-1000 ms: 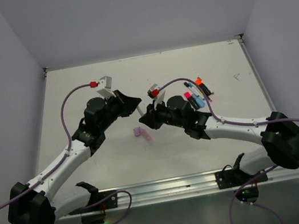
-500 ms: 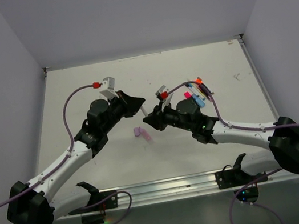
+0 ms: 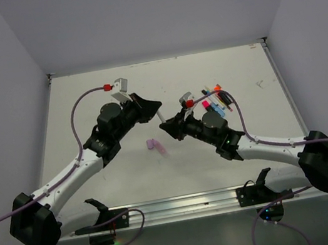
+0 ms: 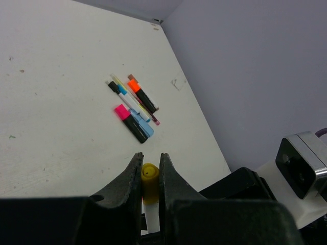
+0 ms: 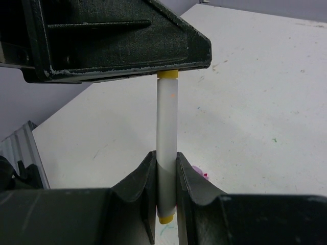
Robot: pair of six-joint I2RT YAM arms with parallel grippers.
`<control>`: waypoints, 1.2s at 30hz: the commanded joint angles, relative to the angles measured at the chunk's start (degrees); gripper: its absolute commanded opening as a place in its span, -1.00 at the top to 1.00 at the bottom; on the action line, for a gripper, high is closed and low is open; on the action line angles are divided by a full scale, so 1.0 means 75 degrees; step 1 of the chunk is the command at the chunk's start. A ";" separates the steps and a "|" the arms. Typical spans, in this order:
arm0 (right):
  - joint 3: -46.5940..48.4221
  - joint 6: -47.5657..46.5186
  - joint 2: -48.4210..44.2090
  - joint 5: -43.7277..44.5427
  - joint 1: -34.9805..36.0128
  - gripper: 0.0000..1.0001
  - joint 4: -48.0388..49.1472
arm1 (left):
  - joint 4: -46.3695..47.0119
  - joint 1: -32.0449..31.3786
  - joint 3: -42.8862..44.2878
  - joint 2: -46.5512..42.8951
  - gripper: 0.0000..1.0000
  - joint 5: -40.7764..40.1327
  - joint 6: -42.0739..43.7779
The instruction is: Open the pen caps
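A white pen [image 5: 166, 122] hangs in the air between the two arms, above the table. My left gripper [image 4: 149, 166] is shut on its yellow pen cap [image 4: 149, 173], which still sits on the barrel. My right gripper [image 5: 166, 168] is shut on the barrel's lower part, with a yellow end stub [image 5: 166, 218] showing below the fingers. From above, the left gripper [image 3: 154, 107] and right gripper [image 3: 168, 127] meet tip to tip over the table's middle. Other capped pens lie in a cluster [image 3: 216, 102], among them a pink cap [image 4: 121, 112] and an orange cap [image 4: 134, 84].
A lilac highlighter piece [image 3: 156, 145] lies on the white table [image 3: 84, 105] just below the grippers and shows as a lilac shape [image 5: 198, 172] beside the right fingers. Grey walls close the table in at the back and both sides.
Both arms have shifted a little to the right and towards the back, carrying the white pen between them. Both grips remain on it.
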 commanded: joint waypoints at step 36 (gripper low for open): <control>0.1454 0.1219 0.2262 0.0482 -0.0898 1.00 -0.5164 | -0.1322 -0.0012 0.0126 0.3004 0.88 0.0282 -0.0616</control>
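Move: The white pen bridges the two hands, its yellow cap in the left fingers and its barrel in the right. The uncapped pink highlighter lies on the table about 26 cm below the left hand, 4 cm back and 1 cm left; its cap is 2 cm back and 4 cm left. From the right hand the highlighter is some 20 cm below, 2 cm ahead and 2 cm left, its cap 4 cm ahead and 6 cm left. The black pink-capped marker lies some 14 cm ahead and 19 cm right. Up, forward and to its left the left hand springs as the pen comes apart, about 17 cm higher with the cap still pinched, then it swings down to finish roughly 18 cm under its start, tipping downward. The right hand jerks down and back, then eases forward and right and sinks beside the pink highlighter, tipping its fingers down while keeping hold of the barrel. ##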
